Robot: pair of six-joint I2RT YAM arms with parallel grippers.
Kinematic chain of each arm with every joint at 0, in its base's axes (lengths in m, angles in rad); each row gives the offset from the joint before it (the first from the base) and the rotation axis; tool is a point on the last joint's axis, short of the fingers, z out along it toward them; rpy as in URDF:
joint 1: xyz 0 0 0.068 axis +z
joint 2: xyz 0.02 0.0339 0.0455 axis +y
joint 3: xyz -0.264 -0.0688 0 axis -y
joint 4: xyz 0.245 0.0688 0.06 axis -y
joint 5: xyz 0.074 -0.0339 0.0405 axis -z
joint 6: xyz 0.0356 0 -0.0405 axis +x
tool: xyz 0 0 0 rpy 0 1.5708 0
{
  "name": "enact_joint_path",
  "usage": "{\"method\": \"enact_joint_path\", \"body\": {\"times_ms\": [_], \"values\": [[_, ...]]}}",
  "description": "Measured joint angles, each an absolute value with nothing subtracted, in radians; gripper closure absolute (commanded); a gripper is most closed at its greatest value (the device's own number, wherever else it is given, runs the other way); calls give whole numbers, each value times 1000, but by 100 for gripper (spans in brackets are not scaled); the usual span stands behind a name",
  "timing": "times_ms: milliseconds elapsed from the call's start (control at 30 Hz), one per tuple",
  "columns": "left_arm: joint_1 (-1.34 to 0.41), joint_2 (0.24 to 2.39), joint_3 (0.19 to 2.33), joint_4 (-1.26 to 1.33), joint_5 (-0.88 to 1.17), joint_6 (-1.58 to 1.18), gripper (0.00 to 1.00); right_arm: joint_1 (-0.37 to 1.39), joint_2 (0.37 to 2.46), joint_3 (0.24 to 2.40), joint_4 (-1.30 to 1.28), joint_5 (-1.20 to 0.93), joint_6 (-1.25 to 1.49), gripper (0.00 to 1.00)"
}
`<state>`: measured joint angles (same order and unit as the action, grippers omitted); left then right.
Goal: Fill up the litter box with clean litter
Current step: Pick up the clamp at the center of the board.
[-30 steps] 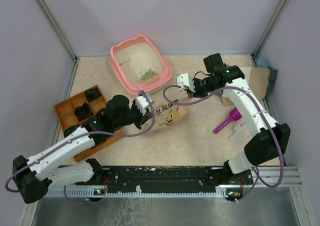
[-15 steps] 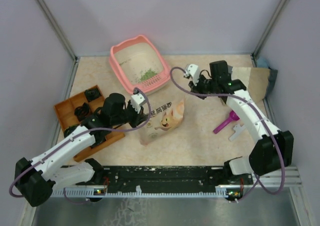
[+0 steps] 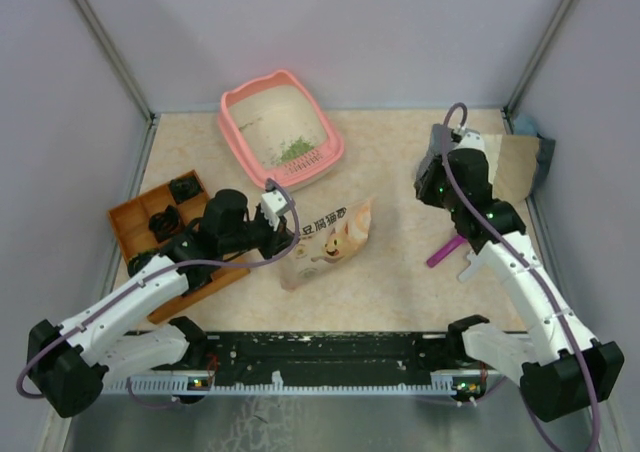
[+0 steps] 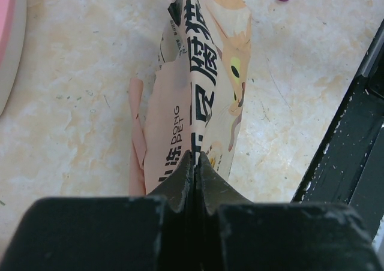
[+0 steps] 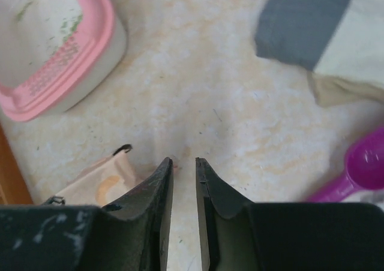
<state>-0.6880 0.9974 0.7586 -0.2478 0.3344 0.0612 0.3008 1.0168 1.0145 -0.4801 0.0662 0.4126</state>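
The salmon-pink litter box (image 3: pixel 240 132) stands at the back left, with a small patch of green clean litter (image 3: pixel 293 152) near its front wall. Its pink rim (image 5: pixel 90 61) also shows in the right wrist view. A beige printed paper bag (image 3: pixel 330 232) lies on the table in front of it. My left gripper (image 3: pixel 283 234) is shut on the bag's edge (image 4: pixel 204 73), the jaws (image 4: pixel 195 157) pinching the paper. To the right of the bag, above bare table, my right gripper (image 3: pixel 427 175) hangs slightly open (image 5: pixel 183 161) with nothing between its fingers; the bag's corner (image 5: pixel 102 184) is beside its left finger.
An orange compartmented tray (image 3: pixel 128 215) with black parts sits at the left. A magenta scoop (image 3: pixel 447 250) (image 5: pixel 360 169) and a white piece (image 3: pixel 470 262) lie under the right arm. Cardboard and a grey cloth (image 5: pixel 306 19) lie at the back right corner.
My right gripper has let go of the bag, opened a little and pulled back to the right. The bag has come down onto the table, still held by the left gripper.
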Motion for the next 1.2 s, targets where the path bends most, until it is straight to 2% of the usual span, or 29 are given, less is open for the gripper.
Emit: {"method": "enact_joint_path", "body": {"times_ms": [100,233,467,833,1000,1100,1200], "values": [[-688,993,753,-242,339,64,100,299,1013,1011,-584,193,539,67],[-688,993,753,-241,349,68,100,263,999,945,-643,285,628,67],[-688,993,752,-241,351,82,100,33,984,833,-700,349,693,67],[-688,993,752,-242,357,94,100,-97,959,779,-753,447,791,66],[-688,993,752,-242,363,95,100,-197,978,741,-775,474,860,59],[-688,993,749,-237,364,95,100,-205,996,705,-775,472,918,52],[-688,990,740,-224,364,95,100,-205,1015,669,-773,469,971,50]]}}
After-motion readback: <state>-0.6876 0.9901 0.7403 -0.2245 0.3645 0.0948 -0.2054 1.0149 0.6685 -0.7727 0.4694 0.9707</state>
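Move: The clamp lies flat on the board roughly 19 cm to the right of the empty right hand, some 7 cm back and about 23 cm below it. The magenta scoop lies beside it, its middle about 14 cm to the hand's right and level with it, likewise 23 cm down; the folded cloth is about 21 cm ahead and 22 cm to the right, at board height. From the left hand the clamp is some 52 cm to the right, 3 cm ahead and 18 cm below. The right hand swings away from the litter bag towards the clamp, about 20 cm to the right with 17 cm of descent and 11 cm back, turning clockwise by some 65 degrees as its fingers tip steeply down and spread from slightly parted to about half open; the last part is mostly down and back, ending still above the board with no touch. The left hand stays in place, shut on the top fold of the litter bag and keeping its pinch. ##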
